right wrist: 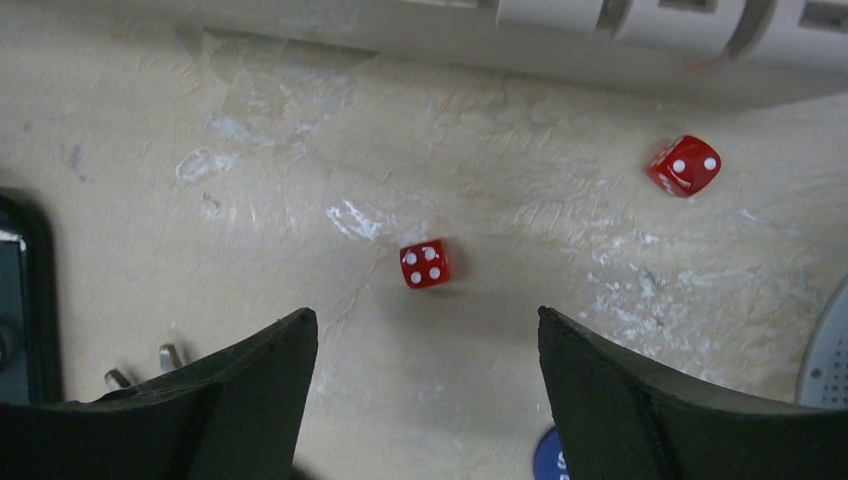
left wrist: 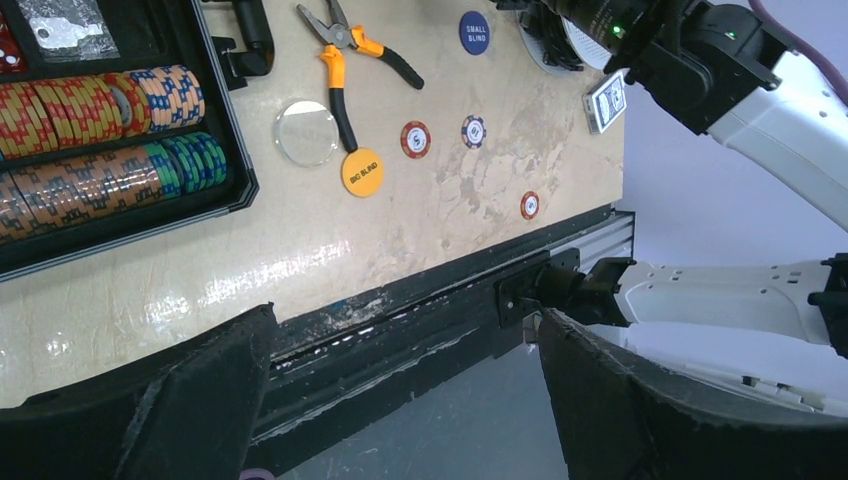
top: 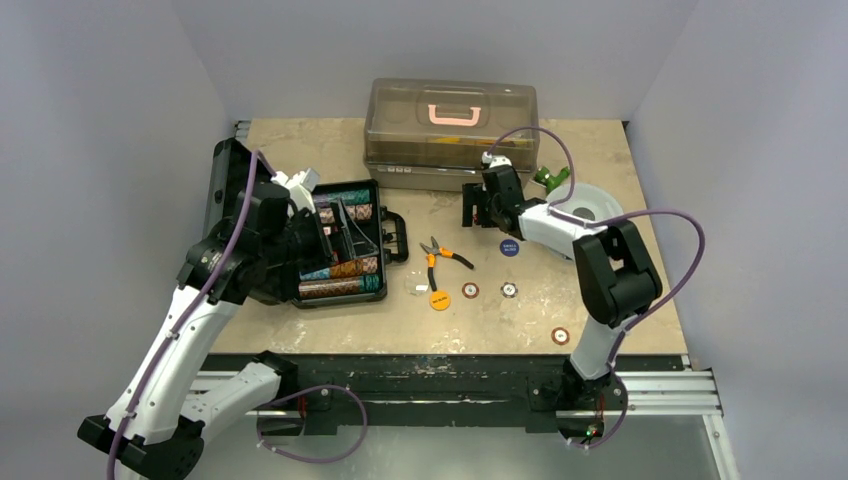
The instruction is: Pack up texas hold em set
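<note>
The black case (top: 346, 194) of the texas hold em set lies open at the left, with rows of chips (left wrist: 95, 105) in it. Loose chips (top: 470, 291) (top: 509, 290) (top: 560, 336), a yellow big-blind disc (left wrist: 362, 172) and a blue small-blind disc (top: 509, 247) lie on the table. Two red dice (right wrist: 425, 264) (right wrist: 685, 165) rest near the big box. My right gripper (right wrist: 425, 315) is open and low over the table, the nearer die just ahead of its gap. My left gripper (left wrist: 408, 315) hangs open and empty near the case, tilted toward the table's front edge.
A translucent brown box (top: 450, 130) with a pink handle stands at the back. Orange-handled pliers (top: 440, 258) and a clear disc (left wrist: 306, 132) lie mid-table. A white round object (top: 585, 205) and a green item (top: 550, 178) sit at the back right. A playing card (left wrist: 606, 102) shows beside the right arm.
</note>
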Controlling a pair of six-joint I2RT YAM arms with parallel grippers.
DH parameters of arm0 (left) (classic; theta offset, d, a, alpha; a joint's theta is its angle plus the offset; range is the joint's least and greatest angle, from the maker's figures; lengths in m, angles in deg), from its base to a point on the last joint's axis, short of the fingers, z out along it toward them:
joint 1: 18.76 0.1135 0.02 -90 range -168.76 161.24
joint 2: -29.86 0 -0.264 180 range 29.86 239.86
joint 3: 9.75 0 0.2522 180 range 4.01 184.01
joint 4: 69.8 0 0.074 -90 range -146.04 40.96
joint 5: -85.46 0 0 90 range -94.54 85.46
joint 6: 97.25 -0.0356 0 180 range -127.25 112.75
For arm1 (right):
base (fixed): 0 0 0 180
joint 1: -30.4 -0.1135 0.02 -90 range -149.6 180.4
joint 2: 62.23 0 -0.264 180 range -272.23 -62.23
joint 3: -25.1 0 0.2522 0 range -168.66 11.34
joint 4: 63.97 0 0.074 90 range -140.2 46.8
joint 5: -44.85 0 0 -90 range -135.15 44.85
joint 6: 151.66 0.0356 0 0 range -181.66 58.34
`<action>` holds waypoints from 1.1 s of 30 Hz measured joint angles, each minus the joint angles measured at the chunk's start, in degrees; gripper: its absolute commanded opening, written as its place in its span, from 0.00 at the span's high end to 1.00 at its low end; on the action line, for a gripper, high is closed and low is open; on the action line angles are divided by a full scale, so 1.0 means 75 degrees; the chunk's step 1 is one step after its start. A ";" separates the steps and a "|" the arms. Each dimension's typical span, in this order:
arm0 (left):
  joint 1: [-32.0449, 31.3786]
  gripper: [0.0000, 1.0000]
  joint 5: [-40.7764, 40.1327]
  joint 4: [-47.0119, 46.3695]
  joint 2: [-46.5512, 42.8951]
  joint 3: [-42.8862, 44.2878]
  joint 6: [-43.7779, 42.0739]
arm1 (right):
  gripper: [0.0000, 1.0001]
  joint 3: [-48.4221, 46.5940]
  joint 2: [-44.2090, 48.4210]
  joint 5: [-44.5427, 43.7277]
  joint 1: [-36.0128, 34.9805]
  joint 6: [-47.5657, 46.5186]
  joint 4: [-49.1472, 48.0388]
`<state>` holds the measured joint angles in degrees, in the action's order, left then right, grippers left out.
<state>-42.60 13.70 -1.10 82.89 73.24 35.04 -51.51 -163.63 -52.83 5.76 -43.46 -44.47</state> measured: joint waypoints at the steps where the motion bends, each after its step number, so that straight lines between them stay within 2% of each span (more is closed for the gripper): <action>1: 0.0000 0.00 0.0000 0.0006 0.0000 0.0006 0.0000 | 0.26 0.0000 -0.0143 -0.0082 0.0012 -0.0029 -0.0254; 6: 0.0000 0.00 0.0009 0.0012 -0.0017 0.0198 -0.0003 | 0.38 0.0003 -0.0606 -0.0163 0.0012 -0.0178 -0.0886; 13: 0.0000 0.00 0.0012 0.0006 -0.0015 0.0615 -0.0003 | 0.46 0.0003 -0.0938 -0.0315 -0.0073 -0.0353 -0.1241; 18: 0.0000 0.00 0.0020 0.0000 0.0044 0.0758 -0.0003 | 0.56 0.0000 -0.0988 -0.0437 -0.0172 -0.0393 -0.1349; 27: 0.0000 0.00 0.0026 0.0003 0.0227 0.0799 -0.0006 | 0.66 -0.0026 -0.1046 -0.0667 -0.0216 -0.0417 -0.1343; 33: 0.0012 0.00 0.0029 0.0000 0.0227 0.0828 -0.0006 | 0.76 -0.0035 -0.1072 -0.0705 -0.0216 -0.0458 -0.1343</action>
<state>-42.51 13.92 -1.10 84.60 79.45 34.99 -51.77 -171.68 -58.12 4.14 -46.89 -54.54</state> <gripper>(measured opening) 0.998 0.283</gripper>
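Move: The red die that the right hand goes for lies about 3 cm ahead of it, 1 cm to its left and 4 cm below. The second die is some 8 cm to the right of that die and 4 cm farther out; the small blind button is about 7 cm to its right and 7 cm nearer; the pliers are roughly 7 cm to its left and 9 cm nearer. From the left hand the die lies about 25 cm ahead, 27 cm to the right and 26 cm below. The right hand sinks about 3.5 cm while easing some 2.5 cm forward onto the near red die, slowing to a creep in the latter half as its fingers narrow steadily from wide open to roughly a quarter open, one on either side of the die, with no clear grip on it yet. The left hand, empty and wide open over the chip case, rises about 3.5 cm and then holds there, its fingers tipping up slightly. ##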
